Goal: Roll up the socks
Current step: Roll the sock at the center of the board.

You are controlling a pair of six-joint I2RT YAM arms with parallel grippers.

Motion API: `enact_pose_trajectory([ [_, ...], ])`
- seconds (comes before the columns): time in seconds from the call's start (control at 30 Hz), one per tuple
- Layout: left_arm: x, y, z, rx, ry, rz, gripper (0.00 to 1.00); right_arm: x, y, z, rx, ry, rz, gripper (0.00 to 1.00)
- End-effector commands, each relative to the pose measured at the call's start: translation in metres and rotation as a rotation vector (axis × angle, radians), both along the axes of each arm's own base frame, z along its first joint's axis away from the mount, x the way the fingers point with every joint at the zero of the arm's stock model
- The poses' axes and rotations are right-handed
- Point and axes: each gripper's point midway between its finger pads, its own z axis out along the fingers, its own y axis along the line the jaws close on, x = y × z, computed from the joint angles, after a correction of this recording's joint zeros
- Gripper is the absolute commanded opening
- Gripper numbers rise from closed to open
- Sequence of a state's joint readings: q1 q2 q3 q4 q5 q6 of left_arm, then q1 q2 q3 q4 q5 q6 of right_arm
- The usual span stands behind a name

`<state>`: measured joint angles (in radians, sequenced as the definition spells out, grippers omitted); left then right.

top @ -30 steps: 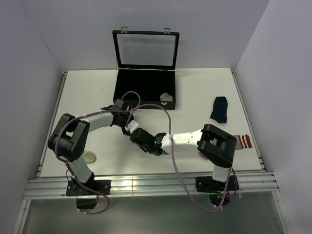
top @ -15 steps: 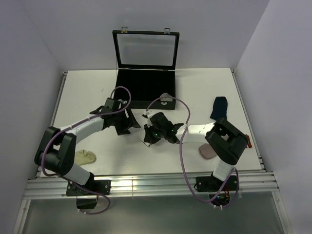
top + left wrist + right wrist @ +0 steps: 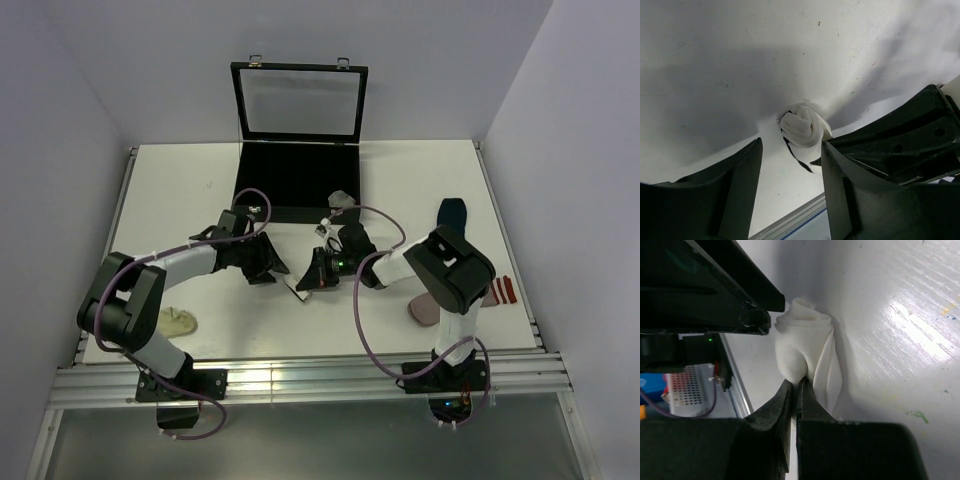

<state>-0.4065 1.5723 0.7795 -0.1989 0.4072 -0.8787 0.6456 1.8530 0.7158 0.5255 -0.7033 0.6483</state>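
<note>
A white sock (image 3: 802,127) lies bunched into a loose roll on the table, with a black stripe showing on its flat end (image 3: 799,161). In the top view the white sock (image 3: 300,292) sits between the two grippers. My right gripper (image 3: 797,383) is shut on a fold of the white sock (image 3: 802,347); in the top view the right gripper (image 3: 310,282) comes in from the right. My left gripper (image 3: 791,146) is open, its tips just short of the roll, and the left gripper (image 3: 274,270) stands to the sock's left. A navy sock (image 3: 452,216) lies at the right.
An open black case (image 3: 298,190) stands at the back, with a grey sock (image 3: 343,200) at its front right corner. A red-striped sock (image 3: 500,291) and a pinkish one (image 3: 424,311) lie beside the right arm. A beige piece (image 3: 180,321) lies near the left arm's base.
The left gripper has opened and drawn back a little from the white sock. The right gripper has stayed shut and has turned nearly in place.
</note>
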Motion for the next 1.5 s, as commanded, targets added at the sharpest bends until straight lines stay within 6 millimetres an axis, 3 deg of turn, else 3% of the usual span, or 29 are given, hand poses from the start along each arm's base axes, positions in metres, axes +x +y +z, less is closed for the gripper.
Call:
enact_pose_trajectory([
  [0.0, 0.001, -0.015, 0.002, -0.049, -0.007, -0.031, 0.55, -0.013, -0.003, -0.01, 0.05, 0.12, 0.003, 0.0],
  [0.27, 0.001, -0.022, -0.009, -0.036, 0.018, -0.044, 0.45, -0.006, -0.014, -0.024, 0.045, 0.176, -0.048, 0.0],
  [0.47, 0.005, -0.022, -0.015, -0.011, 0.037, -0.049, 0.26, -0.001, -0.019, -0.025, -0.008, 0.121, -0.052, 0.01],
  [0.53, 0.004, -0.021, -0.017, 0.016, 0.043, -0.053, 0.18, 0.005, -0.019, -0.012, -0.024, 0.054, -0.057, 0.09],
  [0.57, 0.006, -0.018, -0.017, 0.043, 0.042, -0.054, 0.16, 0.007, -0.027, -0.018, -0.091, 0.026, -0.071, 0.13],
  [0.63, 0.005, -0.018, -0.017, 0.065, 0.05, -0.062, 0.1, 0.015, -0.024, 0.002, -0.122, -0.067, -0.081, 0.24],
  [0.67, 0.004, -0.016, -0.018, 0.082, 0.058, -0.065, 0.09, 0.015, -0.031, -0.002, -0.19, -0.097, -0.094, 0.28],
  [0.7, 0.004, -0.016, -0.019, 0.093, 0.063, -0.069, 0.05, 0.023, -0.029, 0.014, -0.193, -0.155, -0.109, 0.35],
  [0.77, 0.005, -0.014, -0.018, 0.119, 0.069, -0.079, 0.02, 0.017, -0.03, 0.018, -0.268, -0.212, -0.094, 0.4],
  [0.8, 0.005, -0.015, -0.02, 0.13, 0.075, -0.085, 0.01, 0.032, -0.032, 0.033, -0.304, -0.29, -0.152, 0.43],
  [0.87, 0.007, -0.015, -0.018, 0.139, 0.073, -0.092, 0.01, 0.024, -0.031, 0.035, -0.402, -0.371, -0.128, 0.45],
  [0.9, 0.007, -0.015, -0.018, 0.141, 0.073, -0.093, 0.01, 0.034, -0.031, 0.047, -0.446, -0.442, -0.173, 0.46],
  [0.93, 0.008, -0.016, -0.017, 0.142, 0.071, -0.095, 0.01, 0.021, -0.025, 0.045, -0.486, -0.468, -0.133, 0.47],
  [1.0, 0.008, -0.016, -0.017, 0.145, 0.072, -0.097, 0.01, 0.028, -0.023, 0.054, -0.549, -0.555, -0.159, 0.47],
  [1.1, 0.01, -0.017, -0.016, 0.151, 0.065, -0.099, 0.01, 0.02, -0.013, 0.054, -0.602, -0.612, -0.121, 0.48],
  [1.47, 0.008, -0.018, -0.017, 0.152, 0.067, -0.105, 0.01, 0.009, 0.006, 0.021, -0.762, -0.716, -0.028, 0.48],
])
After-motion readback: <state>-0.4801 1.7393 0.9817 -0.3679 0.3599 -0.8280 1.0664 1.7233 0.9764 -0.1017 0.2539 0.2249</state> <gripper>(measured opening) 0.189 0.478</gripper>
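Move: The half-rolled white sock is still pinched in the right fingers, its middle roughly 1 cm ahead, 1 cm left and 1 cm below that hand. From the open left hand it lies about 2 cm back, 3 cm right and 2 cm down. The middle of the black box is some 21 cm ahead and 3 cm right of the left hand, about level in height; the green sock lies about 12 cm back, 23 cm left and 3 cm below that hand. The rolled end of the white sock is taken over by the left hand, which slides some 2 cm right and 1 cm down onto it, pinches it and keeps hold. The right hand presses in slightly, then opens, lets go and lifts about 5 cm. It swings its fingers from sideways to steeply down, some 50 degrees, and sinks back over the sock, still half open. ##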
